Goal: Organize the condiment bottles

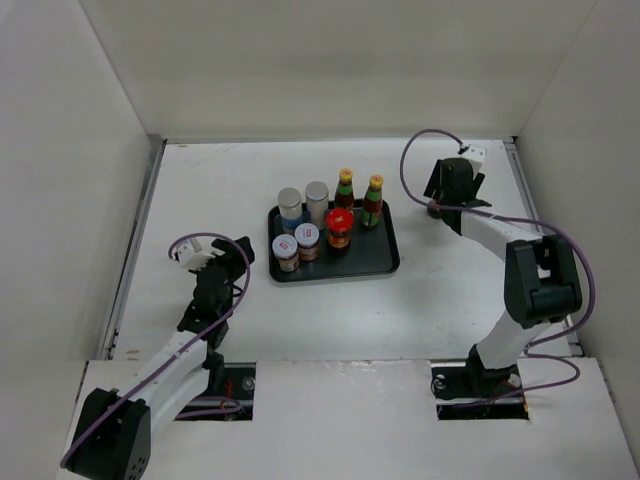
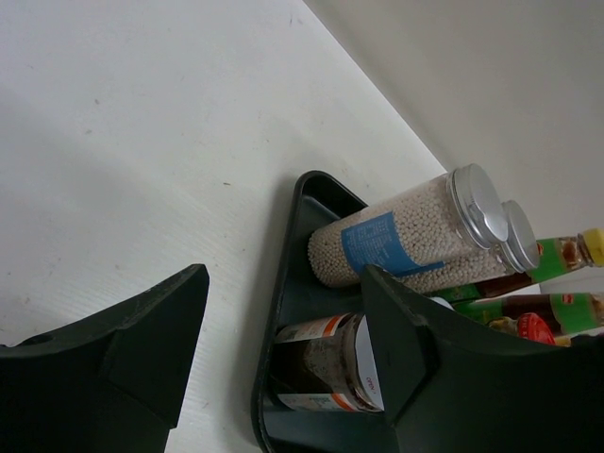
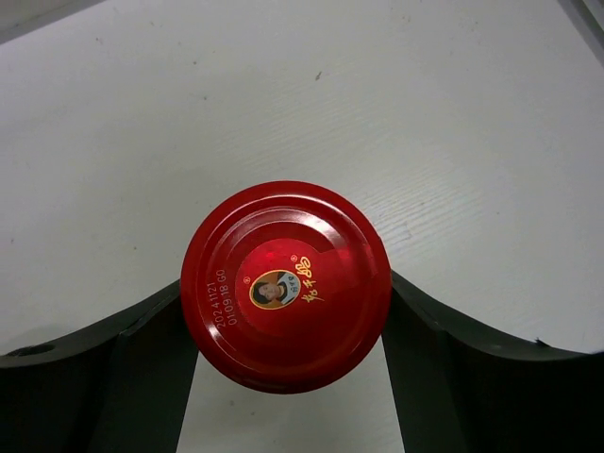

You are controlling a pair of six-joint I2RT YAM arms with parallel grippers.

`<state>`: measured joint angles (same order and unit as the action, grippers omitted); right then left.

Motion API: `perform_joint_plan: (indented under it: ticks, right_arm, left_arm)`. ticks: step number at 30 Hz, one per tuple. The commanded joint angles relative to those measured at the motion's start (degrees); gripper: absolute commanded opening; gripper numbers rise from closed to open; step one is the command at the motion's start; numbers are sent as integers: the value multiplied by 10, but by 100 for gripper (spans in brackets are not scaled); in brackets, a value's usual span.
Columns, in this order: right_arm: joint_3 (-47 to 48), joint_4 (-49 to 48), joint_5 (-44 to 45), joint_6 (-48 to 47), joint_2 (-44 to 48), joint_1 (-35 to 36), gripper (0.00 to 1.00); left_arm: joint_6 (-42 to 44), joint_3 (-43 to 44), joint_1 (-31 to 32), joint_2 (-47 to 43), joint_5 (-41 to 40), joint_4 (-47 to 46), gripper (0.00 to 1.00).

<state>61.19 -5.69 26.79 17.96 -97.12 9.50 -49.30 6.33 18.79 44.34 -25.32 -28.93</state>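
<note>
A black tray (image 1: 386, 262) mid-table holds several condiment bottles: two silver-lidded shakers (image 1: 290, 205), two yellow-capped bottles (image 1: 345, 186), a red-lidded jar (image 1: 339, 226) and two white-lidded jars (image 1: 286, 251). My left gripper (image 1: 243, 262) hovers open just left of the tray, holding nothing. In the left wrist view that left gripper (image 2: 283, 283) faces a white-lidded jar (image 2: 330, 363) and the shakers (image 2: 406, 236). At the back right, my right gripper (image 1: 440, 200) stands over another red-lidded jar (image 3: 286, 283) on the table. Its fingers (image 3: 142, 377) sit tight against both sides of the jar.
White walls enclose the table on the left, back and right. The right arm's purple cable (image 1: 410, 160) loops above its wrist near the back wall. Bare white tabletop (image 1: 450, 290) lies between the tray and the right arm.
</note>
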Motion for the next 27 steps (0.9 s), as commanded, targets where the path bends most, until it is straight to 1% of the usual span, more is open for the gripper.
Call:
perform_joint_plan:
  ticks: [1,5,8,12,14,16,18,23,25,27]
  right_arm:
    - [-35,-63,28,21,76,20,54]
    - [-78,-60,59,12,168,81,53]
    - [-92,-31,64,13,230,138,52]
    - [-99,-27,60,16,256,208,52]
    - [-92,-28,55,14,254,240,52]
    - [-85,-33,49,18,241,260,53]
    - [-83,-45,35,19,220,269,53]
    - [-89,-85,18,29,176,288,54]
    - [-89,-93,14,27,157,290,55]
    - [-92,-99,9,32,144,294,59]
  left_arm:
    - [-2,-2,2,2,-2,-27,64]
    - [-1,1,5,8,1,-31,67]
    - [2,4,7,28,4,-45,76]
    - [4,6,6,23,2,-41,86]
    - [4,4,1,18,-3,-41,90]
    - [4,3,-2,16,-5,-38,97]
    - [7,5,-4,11,-5,-29,100]
    - [10,10,-9,24,-23,-21,100]
    - [12,13,-6,22,-16,-20,100]
    - [13,14,-3,16,-21,-21,100]
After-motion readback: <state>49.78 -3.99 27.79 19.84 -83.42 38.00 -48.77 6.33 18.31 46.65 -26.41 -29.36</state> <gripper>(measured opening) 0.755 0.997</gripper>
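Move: On the tray's front right part, the free spot for the red-capped jar already held in the right hand lies about 12 cm back and 19 cm left of that hand, some 5 cm lower. From the right hand, the nearer sauce bottle stands some 21 cm left and 3 cm back; the tray's other red-capped jar is 30 cm left and 9 cm back. From the left hand, the spot is roughly 48 cm right and 2 cm ahead. Pulling back first and then swinging left, the right hand carries the gripped red-capped jar towards the tray's free front right part, about 19 cm left and 11 cm back. The path arches up some 7 cm and sinks again by nearly as much, the wrist turning about 25 degrees counter-clockwise; the left hand opens its empty fingers wide. ##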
